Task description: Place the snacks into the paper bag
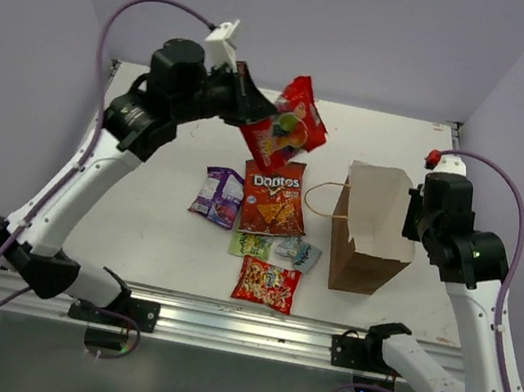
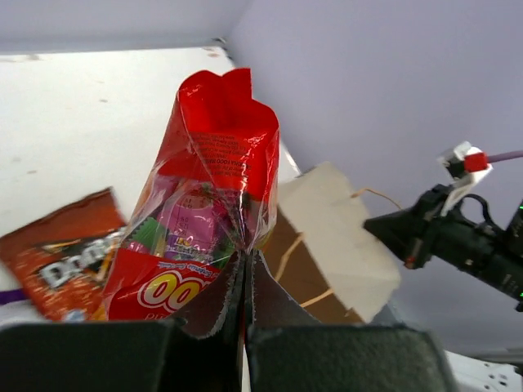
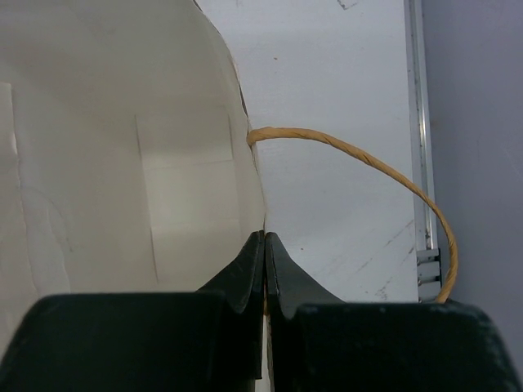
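My left gripper (image 1: pixel 253 110) is shut on the red multicoloured candy packet (image 1: pixel 286 124), holding it in the air left of the paper bag; in the left wrist view the packet (image 2: pixel 208 188) hangs from the jaws (image 2: pixel 245 263). The brown paper bag (image 1: pixel 372 231) stands open at the right. My right gripper (image 1: pixel 411 214) is shut on the bag's right rim (image 3: pixel 163 163), beside a loop handle (image 3: pixel 392 175). On the table lie the Doritos bag (image 1: pixel 274 197), purple packet (image 1: pixel 219 196), green packet (image 1: pixel 251 245), pale blue-white packet (image 1: pixel 297 252) and red-orange packet (image 1: pixel 267 284).
The bag's other handle (image 1: pixel 322 199) loops out toward the Doritos. A metal rail (image 1: pixel 240 319) runs along the table's near edge. Lilac walls close in the back and sides.
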Controlling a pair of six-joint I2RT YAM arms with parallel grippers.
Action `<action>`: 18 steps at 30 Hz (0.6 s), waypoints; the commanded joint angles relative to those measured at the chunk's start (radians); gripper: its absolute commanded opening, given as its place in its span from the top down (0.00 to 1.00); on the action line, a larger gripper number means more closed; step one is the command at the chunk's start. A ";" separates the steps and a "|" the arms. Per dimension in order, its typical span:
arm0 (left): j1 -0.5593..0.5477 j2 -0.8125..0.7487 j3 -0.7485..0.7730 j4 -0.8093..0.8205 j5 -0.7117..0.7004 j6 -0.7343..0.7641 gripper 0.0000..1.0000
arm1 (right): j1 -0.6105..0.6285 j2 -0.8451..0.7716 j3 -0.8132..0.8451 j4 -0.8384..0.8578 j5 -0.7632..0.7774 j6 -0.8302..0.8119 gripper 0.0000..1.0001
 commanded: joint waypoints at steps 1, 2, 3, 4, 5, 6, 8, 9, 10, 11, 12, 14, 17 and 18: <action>-0.168 0.131 0.154 0.294 0.063 -0.097 1.00 | 0.001 -0.021 0.006 0.026 0.019 0.013 1.00; -0.205 0.171 0.202 0.299 0.048 -0.094 1.00 | 0.001 -0.021 0.001 0.029 0.019 0.015 1.00; -0.237 0.253 0.304 0.301 0.021 -0.091 1.00 | 0.003 -0.022 -0.001 0.029 0.019 0.016 1.00; -0.300 0.293 0.357 0.301 0.016 -0.089 1.00 | 0.001 -0.022 -0.004 0.028 0.021 0.015 1.00; -0.324 0.365 0.448 0.299 0.004 -0.090 1.00 | 0.001 -0.024 -0.002 0.028 0.022 0.015 1.00; -0.346 0.396 0.487 0.301 -0.003 -0.092 1.00 | 0.003 -0.024 -0.001 0.026 0.019 0.015 1.00; -0.397 0.456 0.561 0.301 -0.024 -0.092 1.00 | 0.001 -0.024 0.002 0.025 0.015 0.015 1.00; -0.409 0.466 0.569 0.307 -0.029 -0.094 1.00 | 0.001 -0.025 0.006 0.023 0.014 0.015 1.00; -0.421 0.470 0.566 0.309 -0.032 -0.100 1.00 | 0.003 -0.025 0.006 0.020 0.016 0.015 1.00; -0.423 0.470 0.561 0.312 -0.033 -0.104 1.00 | 0.001 -0.027 0.009 0.017 0.018 0.015 1.00; -0.426 0.466 0.540 0.312 -0.038 -0.107 1.00 | 0.001 -0.029 0.007 0.014 0.018 0.015 1.00; -0.424 0.456 0.498 0.316 -0.038 -0.113 1.00 | 0.001 -0.038 0.001 0.014 0.030 0.012 1.00; -0.432 0.434 0.440 0.335 -0.030 -0.129 1.00 | 0.001 -0.038 -0.008 0.012 0.033 0.012 1.00; -0.437 0.427 0.426 0.362 -0.032 -0.130 1.00 | 0.001 -0.036 -0.010 0.012 0.031 0.013 1.00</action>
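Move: My left hand already holds the red snack pack, high up; the paper bag's mouth lies about 26 cm to its right, 6 cm back and 15 cm lower. Down on the table, some 42 cm below this hand, the Doritos sit 6 cm right and 5 cm farther out, the silver pack 10 cm right and 8 cm back. From my right hand, pinching the bag's right rim, the mouth's middle is about 7 cm left and 3 cm ahead, level with it. I sweep my left hand quickly to the right at an even height, some 23 cm, with the red pack still pinched, past high above the Doritos to the paper bag's mouth. Along the way I draw it back about 5 cm and swing the fingers some 25 degrees clockwise, then ease to a halt over the opening. My right hand all but stays, keeping its pinch on the rim. ##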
